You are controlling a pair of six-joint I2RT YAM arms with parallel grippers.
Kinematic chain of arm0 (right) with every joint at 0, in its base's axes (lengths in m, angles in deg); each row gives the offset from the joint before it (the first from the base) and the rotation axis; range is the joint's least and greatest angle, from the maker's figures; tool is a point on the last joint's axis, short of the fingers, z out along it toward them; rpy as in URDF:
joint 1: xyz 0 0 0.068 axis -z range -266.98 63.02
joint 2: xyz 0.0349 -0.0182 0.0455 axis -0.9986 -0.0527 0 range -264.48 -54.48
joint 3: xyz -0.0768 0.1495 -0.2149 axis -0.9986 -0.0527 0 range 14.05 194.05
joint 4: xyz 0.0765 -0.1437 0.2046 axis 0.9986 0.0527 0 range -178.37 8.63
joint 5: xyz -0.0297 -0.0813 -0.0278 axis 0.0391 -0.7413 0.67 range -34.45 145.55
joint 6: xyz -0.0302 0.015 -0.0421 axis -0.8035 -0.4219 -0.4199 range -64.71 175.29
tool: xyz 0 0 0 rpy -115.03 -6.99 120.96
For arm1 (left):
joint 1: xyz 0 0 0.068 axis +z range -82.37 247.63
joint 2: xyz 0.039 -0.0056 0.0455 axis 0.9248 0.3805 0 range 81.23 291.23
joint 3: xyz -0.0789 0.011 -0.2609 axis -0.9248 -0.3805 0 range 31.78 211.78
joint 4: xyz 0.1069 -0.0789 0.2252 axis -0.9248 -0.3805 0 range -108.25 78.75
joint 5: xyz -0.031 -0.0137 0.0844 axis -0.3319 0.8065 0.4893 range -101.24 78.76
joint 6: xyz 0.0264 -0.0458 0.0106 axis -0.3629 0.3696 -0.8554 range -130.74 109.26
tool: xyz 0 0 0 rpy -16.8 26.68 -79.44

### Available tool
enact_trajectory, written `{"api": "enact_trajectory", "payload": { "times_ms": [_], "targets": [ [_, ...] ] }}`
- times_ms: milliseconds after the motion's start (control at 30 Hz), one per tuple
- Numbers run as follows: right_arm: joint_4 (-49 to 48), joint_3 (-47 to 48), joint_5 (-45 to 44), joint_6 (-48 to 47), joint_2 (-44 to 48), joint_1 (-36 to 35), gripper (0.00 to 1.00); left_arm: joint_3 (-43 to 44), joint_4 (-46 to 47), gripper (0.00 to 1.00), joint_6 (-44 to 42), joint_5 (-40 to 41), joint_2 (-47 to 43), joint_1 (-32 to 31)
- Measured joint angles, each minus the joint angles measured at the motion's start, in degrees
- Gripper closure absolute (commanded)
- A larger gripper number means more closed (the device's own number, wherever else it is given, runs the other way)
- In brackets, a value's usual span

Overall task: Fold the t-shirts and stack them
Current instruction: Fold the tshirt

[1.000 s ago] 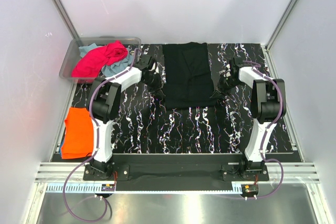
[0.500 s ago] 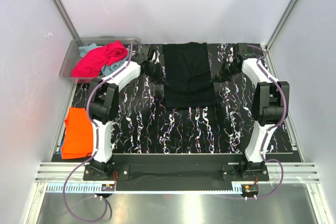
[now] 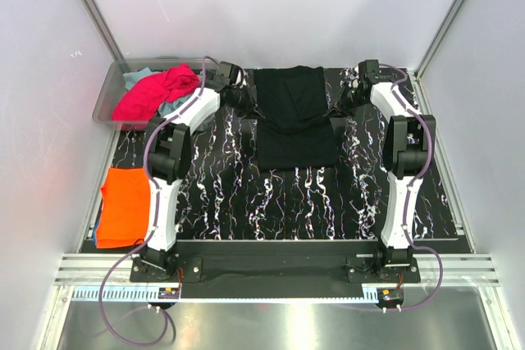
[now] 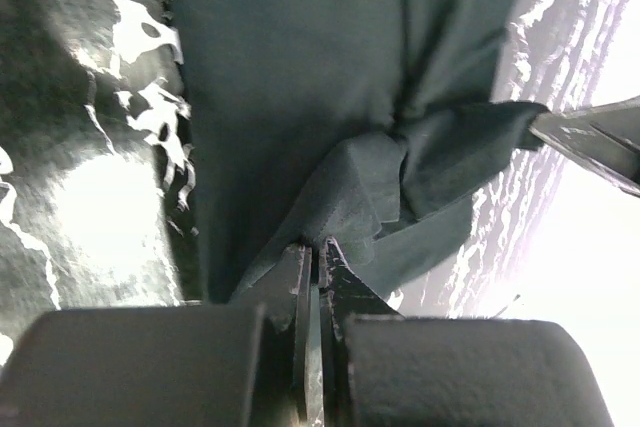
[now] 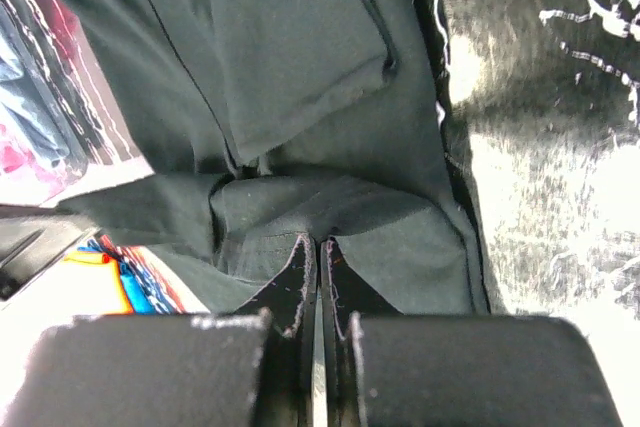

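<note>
A large black t-shirt (image 3: 295,120) lies spread at the back middle of the marbled table. My left gripper (image 3: 245,102) is shut on its left edge, with bunched black cloth (image 4: 350,187) pinched between the fingertips of the left gripper (image 4: 318,247). My right gripper (image 3: 345,106) is shut on the shirt's right edge; in the right wrist view the black cloth (image 5: 300,57) folds over just ahead of the right gripper (image 5: 320,243). An orange t-shirt (image 3: 125,205) lies folded at the left over a teal-blue one (image 3: 97,237). A magenta-pink t-shirt (image 3: 156,92) lies in the bin.
A clear plastic bin (image 3: 109,92) stands at the back left, holding the magenta shirt and light teal cloth (image 3: 175,109). White walls close in the back and both sides. Bare marbled table (image 3: 303,202) stretches in front of the black shirt.
Both grippers have moved from the shirt's lower sides toward the back of the table. The left one closed on the cloth, and both draw the shirt's side edges along.
</note>
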Motion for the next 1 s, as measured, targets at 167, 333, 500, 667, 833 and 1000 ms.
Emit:
{"api": "enact_trajectory", "payload": {
  "times_ms": [167,333,500,667,833,1000],
  "targets": [
    [0.2,1.8,0.5,0.7,-1.3,0.8,1.00,0.9,0.0,1.00,0.4,-0.6,2.8,0.8],
    [0.2,4.0,1.5,1.4,-1.7,1.5,0.99,1.9,0.0,1.00,0.9,-1.1,3.7,1.2],
    [0.3,9.1,4.0,1.6,-5.7,2.3,0.69,5.1,0.0,0.69,0.7,-1.4,5.7,1.2],
    [0.7,20.4,6.6,2.8,-14.9,4.9,0.56,10.8,-4.4,0.32,-3.3,2.1,7.7,1.4],
    [7.6,32.2,6.3,2.6,-18.3,8.4,0.40,8.4,-7.8,0.27,-8.1,7.4,3.2,1.4],
    [9.2,19.1,4.9,-0.8,-5.4,9.2,0.39,-3.8,-9.4,0.26,-12.4,8.5,-10.1,0.4]
  ]
}}
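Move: Both hands already pinch the lifted edge of the folded black t-shirt near its sides. The shirt's middle, across which this edge is to go, lies about 11 cm right of the left hand, level with it and some 5 cm below; from the right hand it is roughly 10 cm left, level and some 4 cm below. The clear bin's middle is about 28 cm left of the left hand and 5 cm farther out. Keeping their pinch on the t-shirt's edge, both hands carry it a few centimetres farther forward, the left also sinking about 2 cm, and then the fingers open wide and let go of the cloth while the hands are still going forward. The left then swings back, up and to its left off the shirt's left side, rolling over 10 degrees, while the right runs on to some 9 cm forward, sweeps right away from the shirt and rises, drawing back about 4 cm at the end. ##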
